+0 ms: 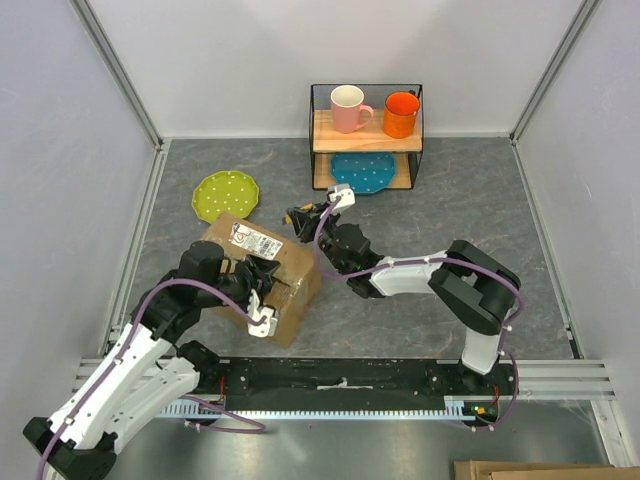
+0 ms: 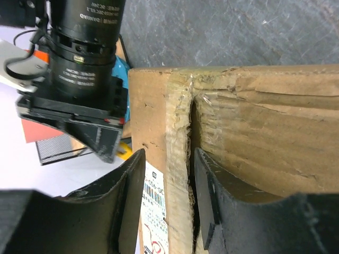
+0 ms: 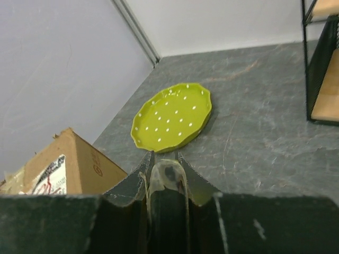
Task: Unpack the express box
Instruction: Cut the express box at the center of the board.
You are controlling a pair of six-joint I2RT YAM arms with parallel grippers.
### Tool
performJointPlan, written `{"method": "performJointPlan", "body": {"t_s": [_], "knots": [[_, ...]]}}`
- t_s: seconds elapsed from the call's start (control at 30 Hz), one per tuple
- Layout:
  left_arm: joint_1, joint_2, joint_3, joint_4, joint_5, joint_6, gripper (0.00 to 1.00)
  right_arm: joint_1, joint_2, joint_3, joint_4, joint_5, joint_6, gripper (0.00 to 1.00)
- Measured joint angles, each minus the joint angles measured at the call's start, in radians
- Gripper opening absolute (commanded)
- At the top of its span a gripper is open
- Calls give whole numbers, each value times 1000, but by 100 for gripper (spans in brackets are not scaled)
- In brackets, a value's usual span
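Note:
The express box [image 1: 300, 275], a brown carton with a white red-printed label [image 1: 257, 241], lies at the left-centre of the table. In the left wrist view its taped seam [image 2: 180, 132] is split into a dark slit. My left gripper [image 2: 168, 159] is open astride the edge of the labelled flap [image 2: 153, 201]: one finger [image 2: 209, 185] sits in the slit, the other over the label. From above, the left gripper [image 1: 268, 285] rests on the box top. My right gripper [image 1: 297, 217] hovers beyond the box's far corner, shut on a yellow tool.
A green dotted plate [image 1: 226, 195] lies behind the box, just ahead of the right gripper [image 3: 165, 156]. A wire shelf [image 1: 365, 135] at the back holds a pink mug [image 1: 350, 108], an orange mug [image 1: 400, 113] and a blue plate [image 1: 363, 172]. Walls close in both sides.

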Motion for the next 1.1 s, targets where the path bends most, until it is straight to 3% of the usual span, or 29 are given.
{"method": "performJointPlan", "body": {"t_s": [0.33, 0.67, 0.8, 0.83, 0.9, 1.1], "knots": [[0, -119, -208, 258, -48, 58, 46, 6, 80, 49, -23, -73, 76, 0], [-13, -144, -331, 496, -63, 61, 45, 8, 97, 73, -27, -84, 85, 0], [-27, -144, -376, 601, -73, 35, 27, 8, 99, 73, -21, -66, 88, 0], [-34, -143, -392, 632, -83, 31, 13, 8, 100, 73, -18, -56, 89, 0], [-57, -139, -419, 695, -113, 12, 2, 7, 101, 72, -11, -38, 89, 0], [-132, -101, -443, 803, -217, -58, 4, -1, 101, 56, 24, -10, 92, 0]]}}
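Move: The tape-edged slit in the express box's top lies about 3 cm ahead of the left hand, 2 cm to its right and 2 cm below. The shipping label is some 6 cm ahead and 3 cm to the left, about 3 cm below; the green plate is roughly 17 cm ahead, 11 cm left and 15 cm lower. From the right hand, still holding the knife, the slit is about 9 cm back and 4 cm left, some 3 cm lower. Left hand pushes 4 cm forward, then right, flattening about 25 degrees and shutting at the slit; right edges left-down. ##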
